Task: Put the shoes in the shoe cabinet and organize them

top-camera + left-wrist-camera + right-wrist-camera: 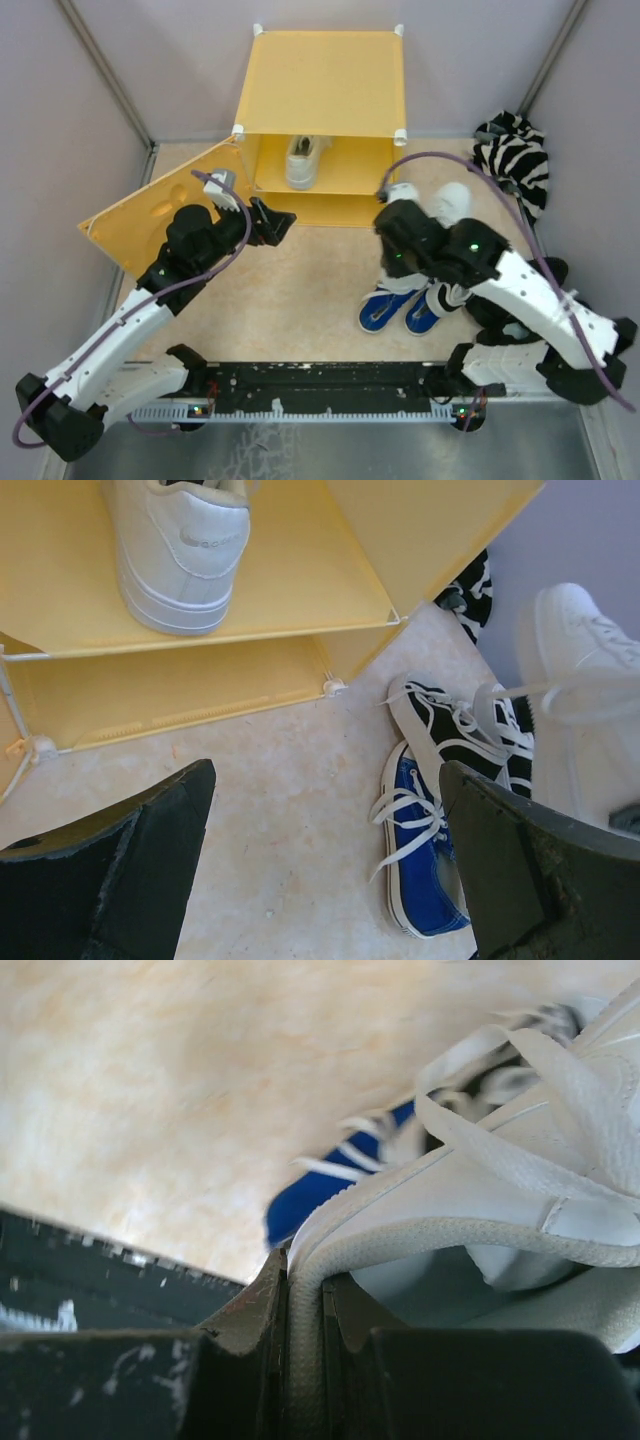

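The yellow shoe cabinet (325,80) stands at the back with its door (150,215) swung open to the left. One white shoe (303,160) sits on its inner shelf (300,580). My right gripper (305,1300) is shut on the padded collar of the second white shoe (480,1180) (452,200), which is raised to the right of the cabinet. Below it lie two blue shoes (385,310) and two black-and-white shoes (450,725), partly hidden by the arm. My left gripper (325,860) hangs open over bare floor before the cabinet, holding nothing.
A zebra-striped item (515,155) lies in the back right corner. Dark shapes (500,318) sit under the right arm near the right wall. The open door takes up the left side. Grey walls close in the floor on both sides.
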`<state>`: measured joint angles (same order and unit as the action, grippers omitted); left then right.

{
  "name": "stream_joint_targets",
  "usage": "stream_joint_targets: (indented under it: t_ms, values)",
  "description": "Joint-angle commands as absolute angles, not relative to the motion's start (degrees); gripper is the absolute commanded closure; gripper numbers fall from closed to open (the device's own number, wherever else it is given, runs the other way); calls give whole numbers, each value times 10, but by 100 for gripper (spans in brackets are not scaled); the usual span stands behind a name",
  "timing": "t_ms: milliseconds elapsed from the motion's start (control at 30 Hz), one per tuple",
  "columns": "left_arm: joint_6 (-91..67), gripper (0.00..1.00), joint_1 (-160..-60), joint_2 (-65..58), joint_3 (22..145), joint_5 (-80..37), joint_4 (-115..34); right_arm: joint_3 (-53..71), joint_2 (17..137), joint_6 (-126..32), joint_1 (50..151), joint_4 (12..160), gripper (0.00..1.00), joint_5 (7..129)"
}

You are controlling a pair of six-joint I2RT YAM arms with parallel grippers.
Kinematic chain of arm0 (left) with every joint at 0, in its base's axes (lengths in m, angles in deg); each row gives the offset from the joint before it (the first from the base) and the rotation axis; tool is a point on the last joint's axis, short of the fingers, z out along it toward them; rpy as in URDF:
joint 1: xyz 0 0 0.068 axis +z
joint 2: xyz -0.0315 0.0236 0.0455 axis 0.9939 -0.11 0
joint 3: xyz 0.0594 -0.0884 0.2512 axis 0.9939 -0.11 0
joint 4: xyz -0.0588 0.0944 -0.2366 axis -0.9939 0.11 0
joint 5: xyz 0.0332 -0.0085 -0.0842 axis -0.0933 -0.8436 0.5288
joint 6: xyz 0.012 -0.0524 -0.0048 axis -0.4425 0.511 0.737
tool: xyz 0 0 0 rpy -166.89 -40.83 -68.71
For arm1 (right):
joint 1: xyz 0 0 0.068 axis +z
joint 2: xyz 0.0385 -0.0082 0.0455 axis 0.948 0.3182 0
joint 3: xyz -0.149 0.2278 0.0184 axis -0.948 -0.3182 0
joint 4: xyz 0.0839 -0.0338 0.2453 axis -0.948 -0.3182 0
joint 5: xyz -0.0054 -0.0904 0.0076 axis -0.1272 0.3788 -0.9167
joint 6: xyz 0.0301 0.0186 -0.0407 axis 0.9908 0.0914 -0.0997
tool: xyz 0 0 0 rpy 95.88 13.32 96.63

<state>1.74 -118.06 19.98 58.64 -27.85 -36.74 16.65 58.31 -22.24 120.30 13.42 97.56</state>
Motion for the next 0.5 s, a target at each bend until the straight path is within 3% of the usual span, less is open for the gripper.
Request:
stream_joint_targets:
  t_ms: [0,300,467]
  values:
    - [-3,1,-1183,206,611,-304,-330,204,660,-232,1359,199,100,1026]
    - [-17,1,-1182,246,619,-365,-253,171,714,-327,1407,345,100,886]
    - [-20,1,-1182,269,611,-385,-247,170,737,-403,1407,357,100,905]
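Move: The right hand holds the white shoe by its collar; the bare floor before the cabinet, where it is being taken, lies about 16 cm left, 5 cm ahead and 22 cm below. The blue sneakers lie about 8 cm right, 7 cm ahead and 20 cm down; the shelved shoe is 31 cm ahead, 22 cm left and 5 cm lower. From the left hand, that bare floor is roughly 9 cm right, 2 cm back, 24 cm down. Right hand, still pinching the white shoe's collar, swings about 15 cm left, slightly back and down, turning counter-clockwise 30 degrees. ##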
